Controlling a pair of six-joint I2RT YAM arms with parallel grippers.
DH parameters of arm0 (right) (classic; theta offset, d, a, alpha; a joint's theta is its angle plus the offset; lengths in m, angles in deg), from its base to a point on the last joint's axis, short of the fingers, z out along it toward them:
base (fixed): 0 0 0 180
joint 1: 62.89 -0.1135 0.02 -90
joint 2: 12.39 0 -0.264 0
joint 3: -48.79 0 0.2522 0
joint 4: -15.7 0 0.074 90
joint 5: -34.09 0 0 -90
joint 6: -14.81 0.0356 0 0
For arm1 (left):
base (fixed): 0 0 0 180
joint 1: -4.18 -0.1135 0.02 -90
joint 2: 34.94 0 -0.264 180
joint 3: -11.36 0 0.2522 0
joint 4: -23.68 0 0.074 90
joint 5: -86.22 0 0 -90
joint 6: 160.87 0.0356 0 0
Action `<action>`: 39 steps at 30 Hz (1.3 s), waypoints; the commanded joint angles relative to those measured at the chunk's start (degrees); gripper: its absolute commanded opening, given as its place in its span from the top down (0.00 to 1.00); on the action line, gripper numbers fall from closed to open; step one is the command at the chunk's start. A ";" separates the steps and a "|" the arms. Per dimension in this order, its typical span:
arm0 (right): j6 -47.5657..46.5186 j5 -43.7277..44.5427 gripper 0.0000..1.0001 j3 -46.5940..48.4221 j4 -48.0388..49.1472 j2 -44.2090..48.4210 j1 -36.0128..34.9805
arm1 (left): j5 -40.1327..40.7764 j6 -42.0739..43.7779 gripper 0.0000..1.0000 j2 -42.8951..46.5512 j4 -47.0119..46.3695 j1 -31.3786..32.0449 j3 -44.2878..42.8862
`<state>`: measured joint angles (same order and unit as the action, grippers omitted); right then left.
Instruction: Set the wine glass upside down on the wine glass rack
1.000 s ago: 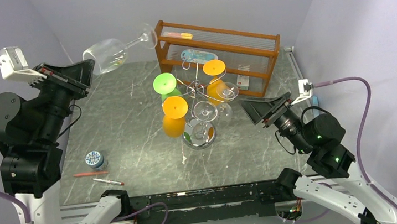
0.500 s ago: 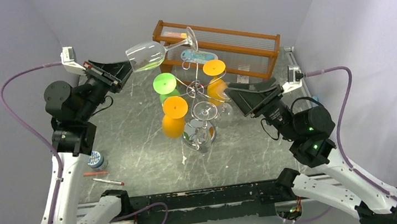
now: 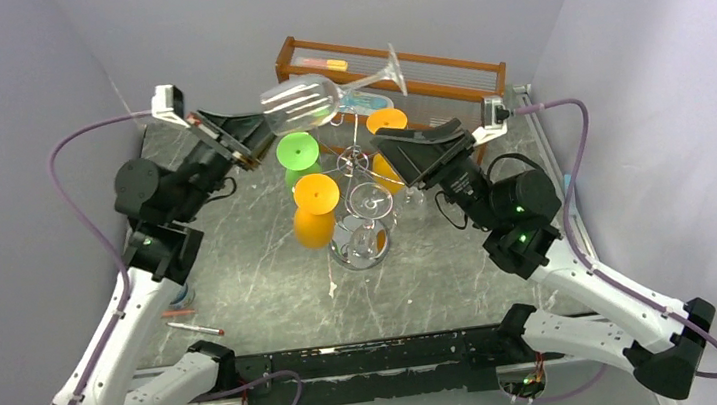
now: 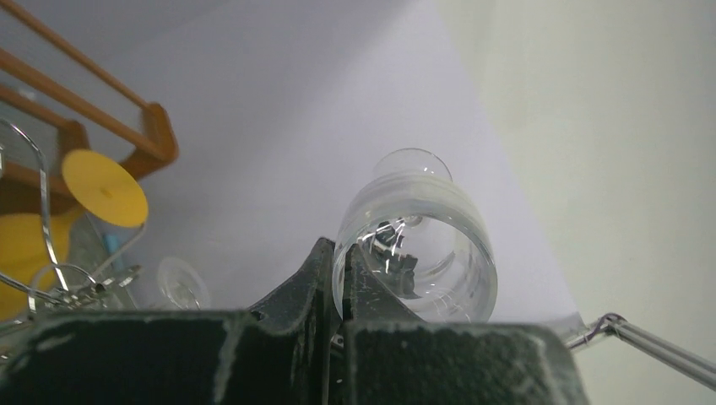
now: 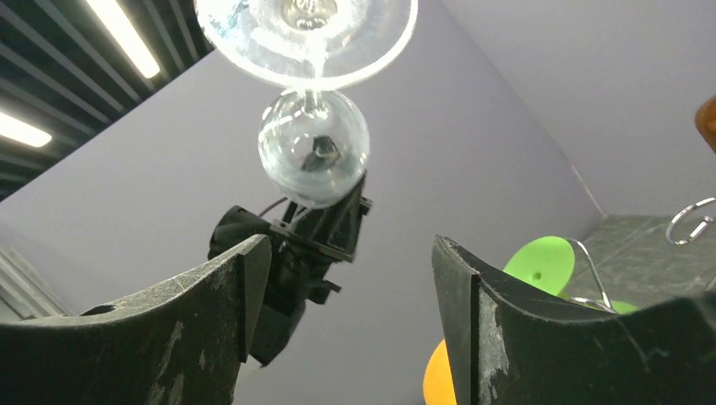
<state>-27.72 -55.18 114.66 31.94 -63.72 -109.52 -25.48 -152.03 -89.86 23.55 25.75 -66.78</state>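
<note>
A clear wine glass [image 3: 302, 106] lies sideways in the air above the silver wire rack [image 3: 354, 159], its foot [image 3: 392, 64] pointing right. My left gripper [image 3: 249, 134] is shut on the rim of its bowl [image 4: 415, 245], one finger [image 4: 371, 287] inside and one outside. My right gripper [image 3: 399, 150] is open and empty, just right of the rack, pointing up at the glass. In the right wrist view the glass foot [image 5: 308, 34] and bowl [image 5: 314, 156] hang above the open gripper [image 5: 350, 253]. The rack holds green [image 3: 297, 151], orange [image 3: 316, 194], yellow and clear glasses upside down.
A brown wooden shelf unit [image 3: 442, 78] stands behind the rack against the back wall. A pen [image 3: 197, 328] and a red pencil [image 3: 177, 312] lie at the front left. Purple walls close both sides. The rack's round base [image 3: 360, 251] sits mid-table.
My left arm has carried the glass right, from the far left to above the rack. My right gripper has risen up and left, close under the glass foot, still open.
</note>
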 commanded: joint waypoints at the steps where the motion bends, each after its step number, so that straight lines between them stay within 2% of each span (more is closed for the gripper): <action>1: 1.63 -0.09 0.27 0.37 8.46 -0.86 -0.29 | 6.36 1.30 0.95 -0.66 -6.32 6.90 0.74; 11: 3.90 5.89 0.28 -5.89 21.96 0.72 -0.39 | 11.78 -5.01 0.95 -0.09 -15.01 15.00 8.52; 21: 1.00 8.42 0.33 -4.61 31.66 -4.01 -1.81 | 17.04 -9.75 0.95 -0.82 -18.28 22.44 11.56; 32: -5.89 9.21 0.59 -3.17 32.56 -5.78 -4.40 | 19.18 -13.83 0.95 -1.09 -20.45 26.54 14.02; 34: -6.18 9.49 0.67 -3.16 32.73 -5.93 -4.64 | 19.04 -13.99 0.95 -1.07 -20.25 26.96 14.06; 37: -6.31 10.38 0.90 -3.22 33.82 -6.14 -4.93 | 18.56 -14.28 0.95 -0.61 -19.13 27.22 13.58; 39: -6.24 10.81 0.97 -3.17 34.98 -6.32 -5.18 | 18.36 -14.00 0.92 -0.18 -17.36 27.33 13.12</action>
<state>-33.41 -45.36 110.36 63.02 -69.60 -113.57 -8.16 -165.08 -91.17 8.01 52.43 -52.60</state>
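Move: The clear wine glass, already pinched by its rim in the left fingers, lies over the rack with its stem about 6 cm ahead, 12 cm to the right and 5 cm above the left hand point. From the open right hand that stem is roughly 6 cm ahead, 6 cm left and 8 cm up. The hanging green glass's foot is some 6 cm ahead, 4 cm right and 17 cm below the left hand; the rear orange foot is about 12 cm straight ahead of the right hand and 15 cm lower. The left hand keeps its pinch on the rim and carries the glass stem towards the right gripper, about 9 cm right while drawing back some 5 cm and sinking nearly as much, wrist turning clockwise and tipping down. The right hand rises about 5 cm to meet it, drifting a little right and tilting its fingertips some 20 degrees, mainly upwards and over, then nearly stays while its fingers close from wide open and pinch the stem just below the glass's foot. ##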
